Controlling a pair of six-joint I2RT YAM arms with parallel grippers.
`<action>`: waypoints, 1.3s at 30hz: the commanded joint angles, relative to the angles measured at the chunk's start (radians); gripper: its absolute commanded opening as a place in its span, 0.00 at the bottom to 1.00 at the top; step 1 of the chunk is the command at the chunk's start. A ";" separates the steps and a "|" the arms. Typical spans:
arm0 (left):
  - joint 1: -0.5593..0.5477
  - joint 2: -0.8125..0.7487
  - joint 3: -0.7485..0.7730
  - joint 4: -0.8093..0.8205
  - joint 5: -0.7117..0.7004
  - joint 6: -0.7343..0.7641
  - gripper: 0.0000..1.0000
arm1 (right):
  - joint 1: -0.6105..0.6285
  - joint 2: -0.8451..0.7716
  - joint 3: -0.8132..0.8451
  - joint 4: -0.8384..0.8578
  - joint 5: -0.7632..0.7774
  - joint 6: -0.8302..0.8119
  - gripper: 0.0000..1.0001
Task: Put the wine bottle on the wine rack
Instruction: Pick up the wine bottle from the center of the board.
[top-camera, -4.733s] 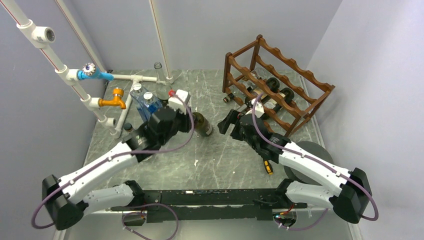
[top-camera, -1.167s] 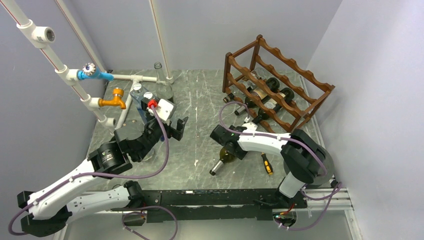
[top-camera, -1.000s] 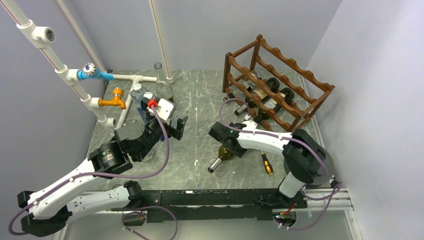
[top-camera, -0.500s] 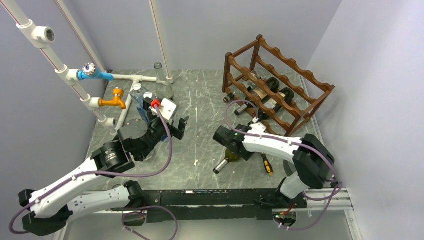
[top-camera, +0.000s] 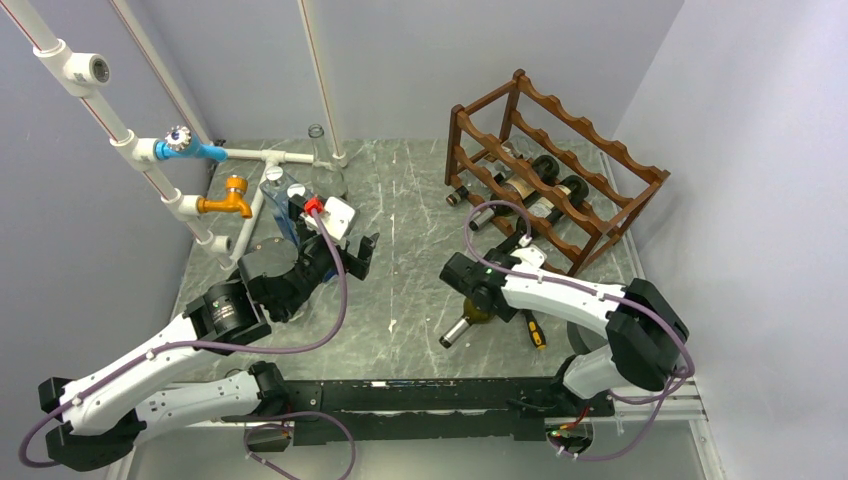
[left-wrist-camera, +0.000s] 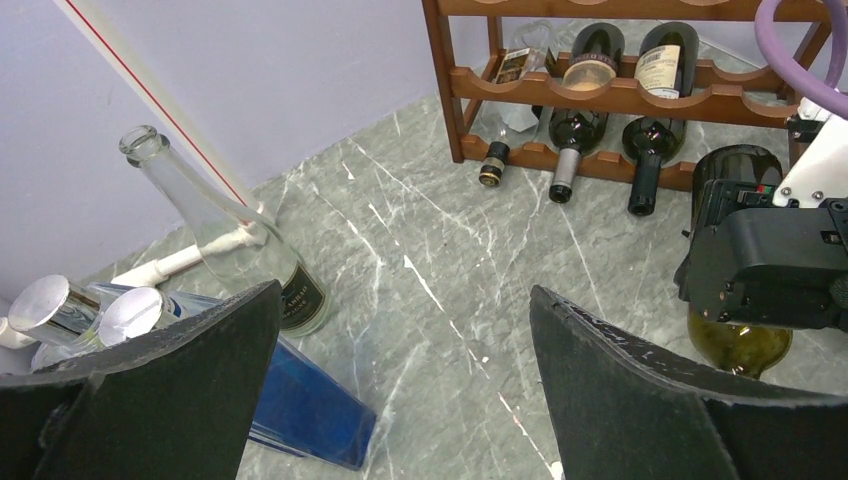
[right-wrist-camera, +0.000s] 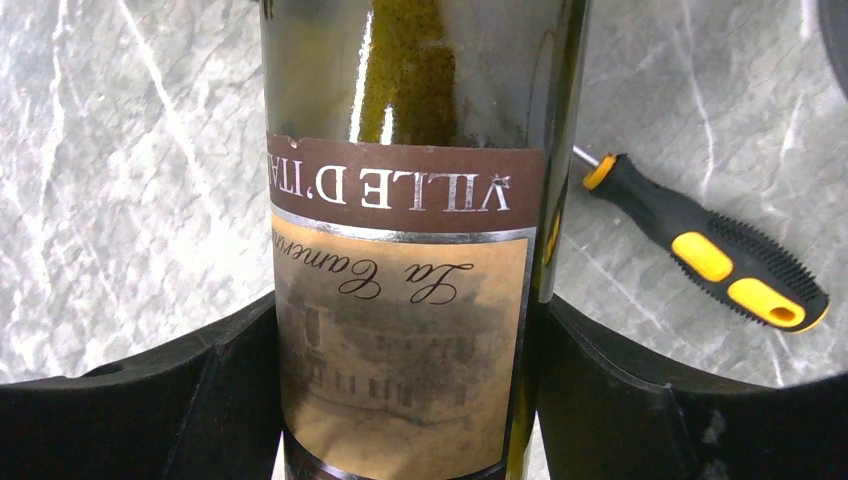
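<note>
The wine bottle (right-wrist-camera: 405, 250) is dark green glass with a brown and tan label. My right gripper (right-wrist-camera: 405, 330) is shut on its body, a finger pressed to each side. In the top view the wine bottle (top-camera: 466, 324) sticks out of my right gripper (top-camera: 482, 298), its neck pointing to the near left over the table. The wine rack (top-camera: 560, 170) stands at the back right, beyond the gripper, with other bottles lying in its lower tiers. The left wrist view shows the wine rack (left-wrist-camera: 620, 95) too. My left gripper (left-wrist-camera: 405, 300) is open and holds nothing, left of centre (top-camera: 358, 252).
A black and yellow screwdriver (top-camera: 535, 330) lies on the table right of the held bottle. A clear glass bottle (left-wrist-camera: 225, 235) and a blue bottle (left-wrist-camera: 290, 410) stand at the back left by my left gripper. White pipes with taps (top-camera: 190, 150) run along the left side.
My right arm has taken hold of the wine bottle and carried it a little to the right. My left gripper has opened and moved up a little.
</note>
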 joint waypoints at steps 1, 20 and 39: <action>0.003 -0.001 0.003 0.024 0.003 -0.011 0.99 | -0.038 -0.053 -0.008 0.005 0.084 -0.042 0.00; 0.003 0.012 0.002 0.022 0.001 -0.012 0.99 | -0.229 -0.127 -0.091 0.167 -0.006 -0.269 0.00; 0.003 0.031 0.006 0.016 0.008 -0.010 0.99 | -0.332 -0.129 -0.122 0.243 -0.059 -0.370 0.31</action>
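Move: The right hand already holds the wine bottle by its labelled body. The free rack slot it is being carried to lies about 16 cm ahead of this hand and 16 cm to its right, at roughly hand height. The racked black-neck bottle is some 21 cm ahead and 9 cm right, the silver-neck bottle 26 ahead and 2 right, and the screwdriver handle 6 back, 7 right and below. From the left hand the slot is about 17 cm ahead, 50 right and 28 lower. The right hand carries the held wine bottle to its right, about 6 cm in all, towards the free slot beside the black-neck bottle, passing above the screwdriver with the fingers keeping their grip on the body. The first 5 cm go quickly and nearly straight sideways; then it slows and eases forward as well, some 2 cm overall, sinking slightly while the wrist barely tips down. ##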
